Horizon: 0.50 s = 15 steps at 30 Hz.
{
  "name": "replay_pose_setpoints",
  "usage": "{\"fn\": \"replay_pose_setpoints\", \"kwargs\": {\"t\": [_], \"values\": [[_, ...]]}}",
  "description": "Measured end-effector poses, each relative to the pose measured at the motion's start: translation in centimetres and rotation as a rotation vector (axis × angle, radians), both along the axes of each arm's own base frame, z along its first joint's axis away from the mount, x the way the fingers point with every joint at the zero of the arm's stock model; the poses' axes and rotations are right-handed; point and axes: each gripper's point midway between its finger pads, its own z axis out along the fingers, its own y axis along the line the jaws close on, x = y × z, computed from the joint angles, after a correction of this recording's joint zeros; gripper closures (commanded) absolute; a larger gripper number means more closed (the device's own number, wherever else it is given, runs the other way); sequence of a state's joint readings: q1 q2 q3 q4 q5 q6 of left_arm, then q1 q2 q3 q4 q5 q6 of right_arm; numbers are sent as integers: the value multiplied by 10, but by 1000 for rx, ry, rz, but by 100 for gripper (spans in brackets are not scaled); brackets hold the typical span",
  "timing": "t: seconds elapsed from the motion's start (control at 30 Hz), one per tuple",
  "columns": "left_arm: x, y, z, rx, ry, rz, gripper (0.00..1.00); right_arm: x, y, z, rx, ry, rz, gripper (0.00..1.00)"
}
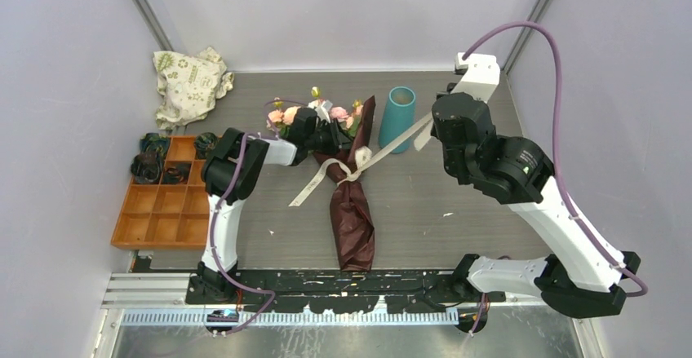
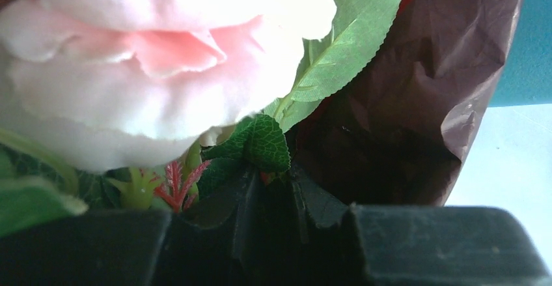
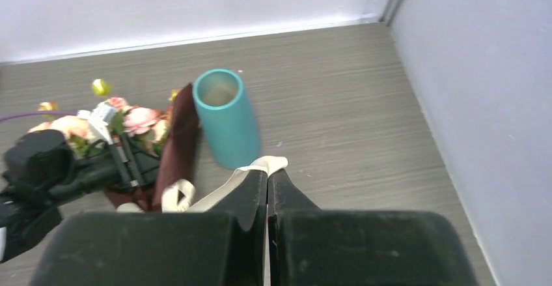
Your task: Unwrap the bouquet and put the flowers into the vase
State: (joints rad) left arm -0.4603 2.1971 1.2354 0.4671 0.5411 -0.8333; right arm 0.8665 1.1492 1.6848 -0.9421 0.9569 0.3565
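The bouquet lies along the table in its dark red wrapping paper (image 1: 352, 219) (image 2: 423, 71) (image 3: 182, 136), with the flowers (image 1: 287, 116) (image 3: 140, 120) at the far end. A big pink rose (image 2: 150, 71) fills the left wrist view. My left gripper (image 1: 333, 139) (image 2: 276, 175) is pushed in among the leaves at the paper's mouth, its jaws nearly together on the stems. The cream ribbon (image 1: 392, 148) (image 3: 276, 162) runs taut from its knot (image 1: 352, 170) to my right gripper (image 1: 426, 127) (image 3: 268, 172), which is shut on its end. The teal vase (image 1: 398, 119) (image 3: 226, 120) stands upright just behind the ribbon.
A white cloth bag (image 1: 189, 85) sits at the back left. An orange compartment tray (image 1: 163, 207) holding dark rosettes (image 1: 151, 162) lies by the left wall. The ribbon's other end (image 1: 303, 193) trails on the table. Walls close in the back and both sides.
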Motion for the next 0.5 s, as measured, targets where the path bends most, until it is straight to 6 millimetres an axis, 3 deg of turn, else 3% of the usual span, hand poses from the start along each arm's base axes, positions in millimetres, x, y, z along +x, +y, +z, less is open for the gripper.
{"fn": "replay_pose_setpoints", "kwargs": {"t": [0.17,0.33,0.4,0.5], "values": [[-2,7,4,38,-2,27,77,-9,-26,-12,-54,28,-97,85],[-17,29,12,183,36,64,75,-8,-50,-32,-80,85,-222,59],[-23,43,22,252,34,84,75,-4,-54,-45,-82,116,-248,48],[-34,63,56,329,-7,114,73,1,-50,-67,-98,176,-239,41]]}}
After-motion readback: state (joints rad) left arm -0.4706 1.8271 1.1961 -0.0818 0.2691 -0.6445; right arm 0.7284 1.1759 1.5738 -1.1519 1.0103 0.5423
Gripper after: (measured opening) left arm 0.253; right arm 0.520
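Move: My right hand still pinches the end of the ribbon, pulled taut high above the table; the knot on the bouquet lies some 24 cm to its left, 6 cm farther out and 38 cm below. The vase stands about 15 cm ahead, 12 cm to the left and 32 cm below. My left hand is in the bouquet: the knot is about 10 cm nearer my base and 3 cm to the right, the blooms 6 cm ahead, 4 cm left and slightly above, the vase 15 cm to the right, roughly level ahead and some 6 cm up. I open my right fingers about halfway to let go of the ribbon, while that hand sinks about 7 cm and swings 5 cm right, turning some 15 degrees clockwise and tipping down a little. My left hand, its part-closed fingers keeping their gap, draws left and up out of the flowers and slightly back, rolling about 20 degrees so that its left side rises. ##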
